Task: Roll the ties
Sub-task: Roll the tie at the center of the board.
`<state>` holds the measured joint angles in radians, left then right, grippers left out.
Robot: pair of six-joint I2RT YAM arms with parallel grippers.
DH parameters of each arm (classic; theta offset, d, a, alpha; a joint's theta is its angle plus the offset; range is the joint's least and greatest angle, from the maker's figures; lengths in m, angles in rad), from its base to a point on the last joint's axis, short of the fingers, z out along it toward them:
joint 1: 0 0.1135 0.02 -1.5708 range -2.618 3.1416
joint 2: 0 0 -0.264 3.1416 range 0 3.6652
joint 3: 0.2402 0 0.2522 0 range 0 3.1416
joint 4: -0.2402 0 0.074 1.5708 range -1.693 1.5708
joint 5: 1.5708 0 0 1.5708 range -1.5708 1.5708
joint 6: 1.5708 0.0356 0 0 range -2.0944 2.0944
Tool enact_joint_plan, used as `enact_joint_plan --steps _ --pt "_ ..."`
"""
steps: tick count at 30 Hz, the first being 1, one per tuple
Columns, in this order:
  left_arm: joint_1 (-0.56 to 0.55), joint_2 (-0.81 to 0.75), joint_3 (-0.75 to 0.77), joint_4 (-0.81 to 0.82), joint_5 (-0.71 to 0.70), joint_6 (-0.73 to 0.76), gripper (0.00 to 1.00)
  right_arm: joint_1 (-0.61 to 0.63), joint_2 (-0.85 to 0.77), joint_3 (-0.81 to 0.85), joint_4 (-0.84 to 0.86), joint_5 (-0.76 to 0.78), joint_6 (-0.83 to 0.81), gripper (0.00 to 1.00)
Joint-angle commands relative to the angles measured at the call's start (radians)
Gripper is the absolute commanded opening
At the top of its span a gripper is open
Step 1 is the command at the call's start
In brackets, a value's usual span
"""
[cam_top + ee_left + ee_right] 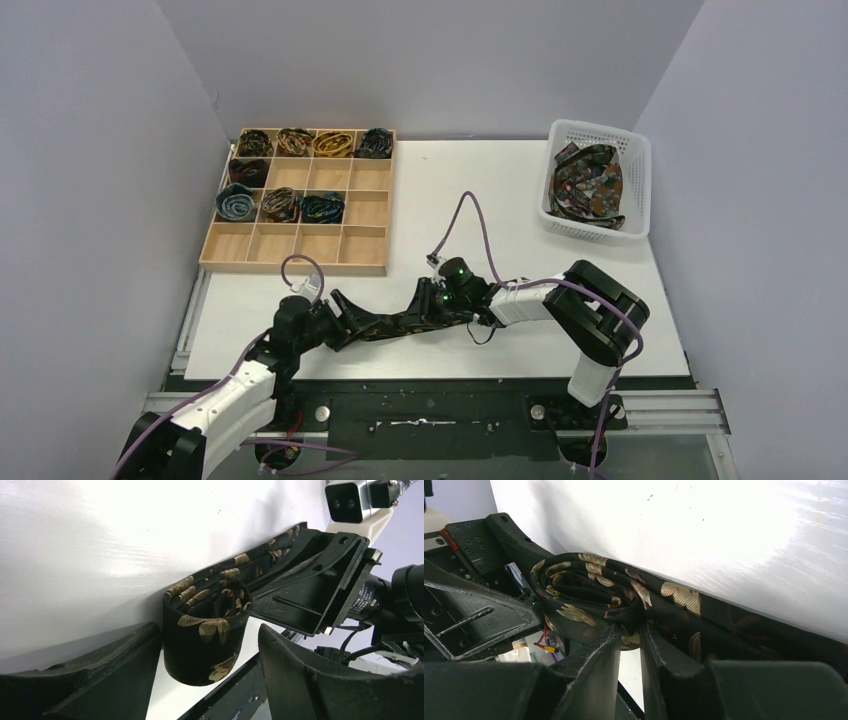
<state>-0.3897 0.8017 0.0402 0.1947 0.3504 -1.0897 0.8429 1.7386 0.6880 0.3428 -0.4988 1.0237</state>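
A black tie with gold print lies near the table's front edge between my two grippers. In the left wrist view its end is wound into a small upright coil. My left gripper is open with the coil between its fingers; there is a gap on the right side. My right gripper is shut on a fold of the same tie, pinching it at the fingertips. The tie's strip runs on along the table.
A wooden compartment tray at the back left holds several rolled ties. A white basket at the back right holds a heap of loose ties. A purple cable loops over the table behind the right gripper.
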Motion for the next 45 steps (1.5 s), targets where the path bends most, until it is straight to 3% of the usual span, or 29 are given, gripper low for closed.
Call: enact_joint_plan --steps 1,5,9,18,21,26,29,35,45 --pt "-0.019 0.023 -0.028 0.064 0.007 0.016 0.69 -0.005 0.011 0.029 0.015 -0.008 0.002 0.22" --pt "-0.02 0.042 -0.005 0.023 -0.032 0.038 0.67 -0.005 0.012 0.033 0.018 -0.015 0.003 0.22" --pt "-0.024 0.082 0.028 -0.004 -0.047 0.072 0.57 -0.005 0.004 0.031 0.015 -0.012 0.004 0.23" --pt "-0.046 0.084 0.07 -0.043 -0.071 0.109 0.45 -0.004 -0.009 0.023 0.038 -0.019 0.022 0.23" --pt "-0.048 0.062 0.108 -0.121 -0.094 0.143 0.39 -0.006 -0.033 0.024 0.035 -0.017 0.015 0.26" --pt "-0.048 0.043 0.181 -0.276 -0.154 0.192 0.39 -0.007 -0.106 0.03 0.02 -0.004 -0.013 0.36" --pt "-0.048 0.044 0.218 -0.342 -0.192 0.208 0.39 -0.007 -0.166 0.031 -0.034 0.051 -0.051 0.42" --pt "-0.057 0.053 0.295 -0.451 -0.261 0.234 0.39 -0.029 -0.242 0.055 -0.215 0.198 -0.151 0.46" --pt "-0.13 0.126 0.492 -0.674 -0.478 0.301 0.39 -0.047 -0.215 0.145 -0.453 0.35 -0.318 0.47"
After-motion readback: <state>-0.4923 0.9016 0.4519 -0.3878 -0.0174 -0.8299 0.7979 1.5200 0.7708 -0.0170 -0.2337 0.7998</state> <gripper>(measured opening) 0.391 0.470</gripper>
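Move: The flattened tie roll stands with its near end already between my left fingers, its middle about 3 cm to the right, 1 cm ahead and 1 cm below. The board lies some 27 cm ahead and 14 cm left of my left hand, a few cm lower. From my right fingers, which still pinch the roll's right end, its middle is about 6 cm left and 1 cm back; the loose tail lies some 7 cm right, 1 cm back and 3 cm lower. I sink my left hand about 1 cm while closing its fingers onto the roll's sides, then carry my grip left, up and somewhat forward, tipping the fingers down some 30 degrees. My right hand keeps its pinch at first, then opens and comes free upward by about 5 cm, and arcs forward and right over the tie, away from the roll, sinking partway back. ##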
